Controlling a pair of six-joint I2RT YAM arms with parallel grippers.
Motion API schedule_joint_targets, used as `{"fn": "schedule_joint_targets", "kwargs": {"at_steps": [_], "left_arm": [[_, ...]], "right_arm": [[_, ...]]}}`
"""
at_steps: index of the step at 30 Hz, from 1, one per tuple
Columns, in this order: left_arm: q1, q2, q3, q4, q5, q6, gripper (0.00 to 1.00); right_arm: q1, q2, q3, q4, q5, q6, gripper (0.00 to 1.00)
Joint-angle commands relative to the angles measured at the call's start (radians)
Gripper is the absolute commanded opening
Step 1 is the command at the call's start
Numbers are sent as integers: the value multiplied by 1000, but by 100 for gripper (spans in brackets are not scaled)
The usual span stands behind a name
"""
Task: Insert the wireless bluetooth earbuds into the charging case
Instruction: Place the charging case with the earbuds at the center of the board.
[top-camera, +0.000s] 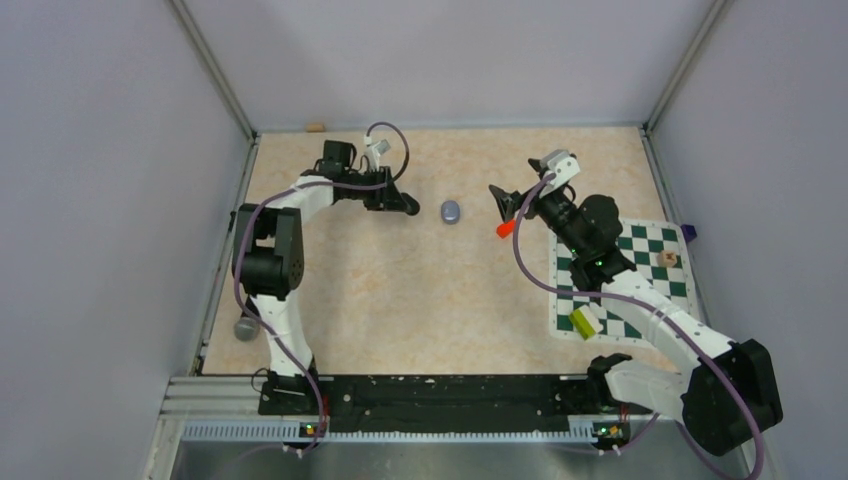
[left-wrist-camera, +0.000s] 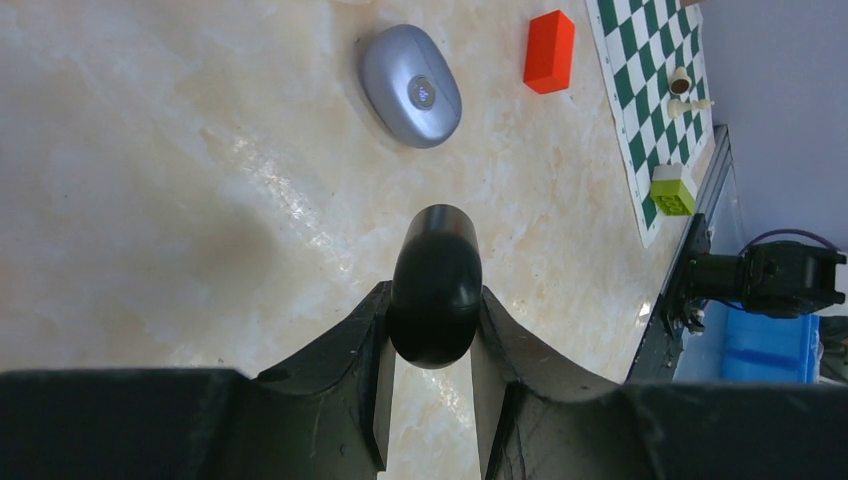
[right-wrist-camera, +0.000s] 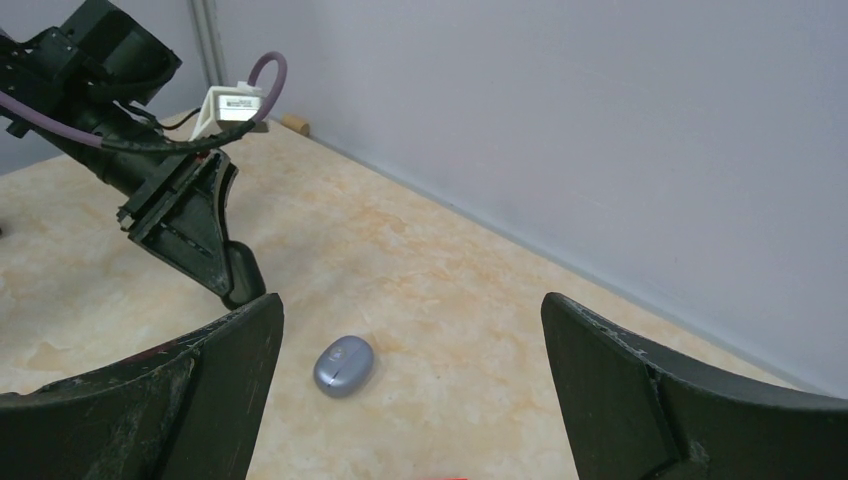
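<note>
The charging case (top-camera: 451, 212) is a lilac-grey oval pod with its lid shut, lying on the table; it also shows as the case (left-wrist-camera: 411, 85) and the case (right-wrist-camera: 343, 365). No earbuds are in view. My left gripper (left-wrist-camera: 435, 300) is shut on a glossy black egg-shaped pod (left-wrist-camera: 435, 285) with a seam round it, held above the table just left of the case. From above, the left gripper (top-camera: 408, 207) points at the case. My right gripper (right-wrist-camera: 412, 320) stands wide open with nothing between its fingers, to the right of the case at the right gripper (top-camera: 505, 205).
A red block (top-camera: 506, 228) lies just under the right gripper. A green chequered mat (top-camera: 620, 290) at the right carries a yellow-green brick (top-camera: 585, 321) and a small wooden piece (top-camera: 667, 258). A grey round thing (top-camera: 245, 328) sits at the table's left edge. Walls close in three sides.
</note>
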Motion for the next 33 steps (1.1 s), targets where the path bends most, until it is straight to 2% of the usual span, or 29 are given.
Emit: {"fn": "schedule_joint_targets", "kwargs": {"at_steps": [1,6,11,27,29,33], "left_arm": [[0,34,52,32,-49,-78,0],[1,54,36,70,-67,-158,1],[1,69,32,84,-84,-200,9],[0,126,45,66,-107,-230,9],[0,127,45,66,-110,-234,11],[0,132,49,59,-107,-235,23]], "right_arm": [[-12,-8,-5,37,-10,3,99],[-12,-4,-5,37,-19,2,99],[-12,0,-6,38,-23,3,99],[-13,0,-8,40,-21,2,99],[-13,-1,-8,41,-21,2,99],[-15,0,-8,41,-20,2,99]]}}
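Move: The left hand holds the black charging case; the clear patch of table for it lies about 10 cm below, some 2 cm ahead and 2 cm right. The silver case sits roughly 11 cm right, 3 cm ahead and 9 cm below; the red block is 22 cm right and about 1 cm back, equally low. From the right hand, that patch is about 20 cm left, 6 cm ahead and 28 cm below. Left hand, still gripping the black case, sinks about 5 cm towards the table, tipping and turning counter-clockwise slightly. ##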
